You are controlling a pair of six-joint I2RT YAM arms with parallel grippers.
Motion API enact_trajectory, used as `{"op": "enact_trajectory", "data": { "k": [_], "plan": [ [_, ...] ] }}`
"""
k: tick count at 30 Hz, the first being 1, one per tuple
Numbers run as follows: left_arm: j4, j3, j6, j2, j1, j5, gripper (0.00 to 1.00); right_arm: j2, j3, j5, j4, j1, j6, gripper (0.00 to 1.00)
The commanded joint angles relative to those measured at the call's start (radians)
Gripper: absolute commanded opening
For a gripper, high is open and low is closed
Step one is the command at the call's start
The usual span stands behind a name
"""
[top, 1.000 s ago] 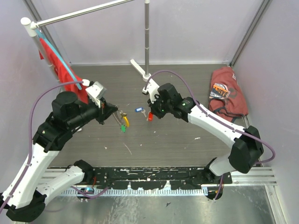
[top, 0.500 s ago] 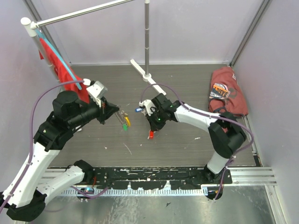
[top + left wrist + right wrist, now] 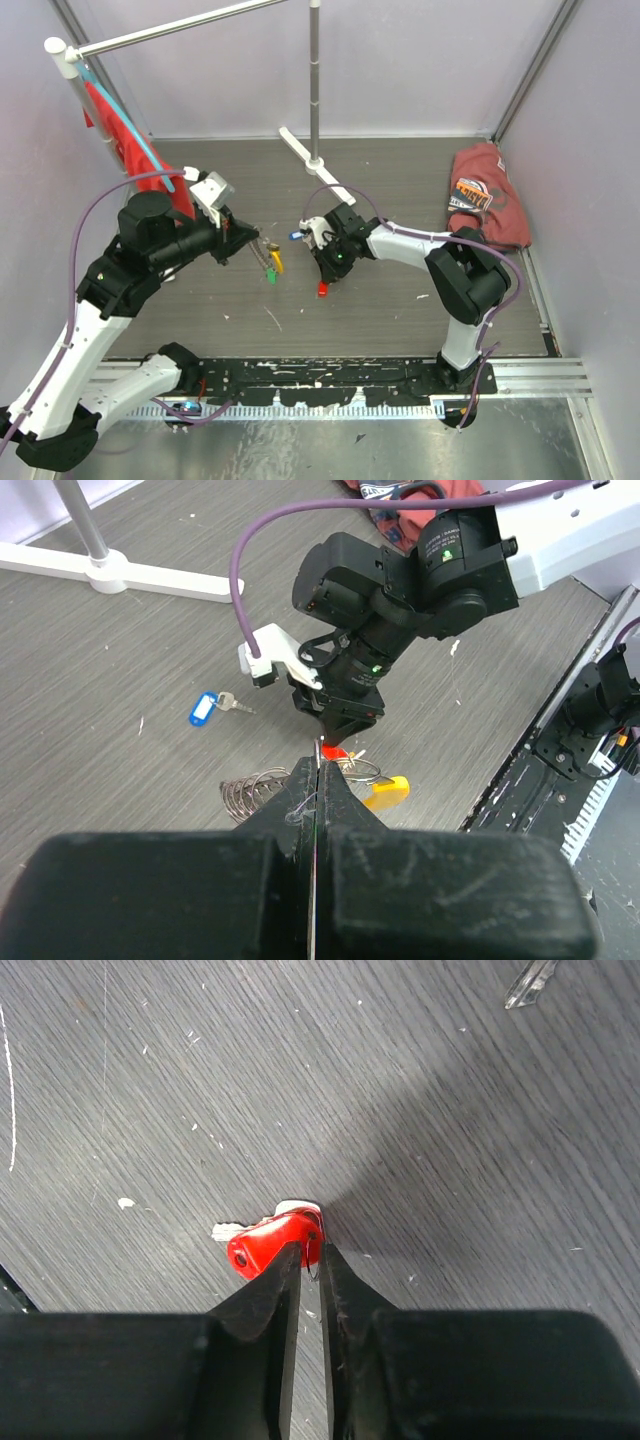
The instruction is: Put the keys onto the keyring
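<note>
My left gripper (image 3: 252, 243) (image 3: 318, 765) is shut on the keyring's thin wire and holds it above the table. The keyring (image 3: 268, 256) (image 3: 250, 792) shows its coiled loops, a yellow tag (image 3: 276, 263) (image 3: 386, 792) and a green tag (image 3: 270, 278). My right gripper (image 3: 327, 277) (image 3: 310, 1252) (image 3: 340, 720) points down, just right of the keyring. Its jaws are nearly together, around the small wire loop of the red key (image 3: 322, 290) (image 3: 265, 1242) (image 3: 336, 752) at their tips. The blue key (image 3: 296, 236) (image 3: 203, 708) lies on the table behind them.
A white stand base (image 3: 305, 155) (image 3: 130, 575) with an upright pole stands at the back. A crumpled red shirt (image 3: 488, 195) lies at the right wall. A red cloth (image 3: 125, 140) hangs from the rack at the left. A black rail (image 3: 330, 372) runs along the near edge.
My right gripper has swung down and towards the near edge with the red key, farther from the keyring. My left gripper has shifted slightly right with the keyring.
</note>
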State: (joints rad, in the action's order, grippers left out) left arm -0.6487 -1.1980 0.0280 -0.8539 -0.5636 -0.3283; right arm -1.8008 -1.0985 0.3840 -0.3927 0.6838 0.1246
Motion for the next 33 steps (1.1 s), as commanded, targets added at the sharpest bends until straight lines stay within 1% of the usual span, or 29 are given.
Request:
{"op": "enact_trajectory", "data": {
  "k": [1, 7, 11, 19, 22, 27, 33],
  "plan": [
    [0.055, -0.033, 0.001, 0.003, 0.004, -0.022, 0.00, 0.016, 0.019, 0.020, 0.055, -0.014, -0.011, 0.21],
    [0.060, -0.033, 0.001, -0.008, 0.005, -0.026, 0.00, 0.035, 0.053, 0.044, 0.085, -0.041, -0.026, 0.25],
    [0.062, -0.034, -0.002, -0.012, 0.005, -0.028, 0.00, 0.056, 0.079, 0.087, 0.118, -0.063, -0.045, 0.30],
    [0.064, -0.037, -0.002, -0.019, 0.005, -0.031, 0.00, 0.099, 0.152, 0.165, 0.216, -0.110, -0.113, 0.35],
    [0.066, -0.037, -0.002, -0.016, 0.004, -0.033, 0.00, 0.125, 0.193, 0.173, 0.259, -0.127, -0.137, 0.36],
    [0.069, -0.038, 0.000, -0.020, 0.005, -0.038, 0.00, 0.170, 0.265, 0.173, 0.371, -0.134, -0.212, 0.39],
    [0.073, -0.040, 0.002, -0.024, 0.005, -0.042, 0.00, 0.244, 0.401, 0.115, 0.598, -0.137, -0.394, 0.44]
  ]
}}
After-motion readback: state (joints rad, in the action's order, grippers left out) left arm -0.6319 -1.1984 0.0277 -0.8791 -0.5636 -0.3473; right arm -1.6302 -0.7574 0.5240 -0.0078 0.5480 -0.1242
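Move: The right fingertips are right at the red-tagged key, whose middle lies about 1 cm back, 1 cm left and 1 cm below them, on or nearly on the table. The blue-tagged key is some 13 cm farther out and 5 cm to the hand's left; the keyring, still hanging from the left fingers, is roughly 12 cm left, 5 cm back and 25 cm higher. From the left hand the red-tagged key is around 6 cm ahead, 13 cm right and 31 cm down. Rightward and low over the table, the right hand eases about 2.5 cm off the red-tagged key while its barely parted fingers go on opening to a little under half, letting go of the tag. The wrist turns some 15 degrees clockwise and tilts the fingers to a shallower slant, still pointing left and down. ##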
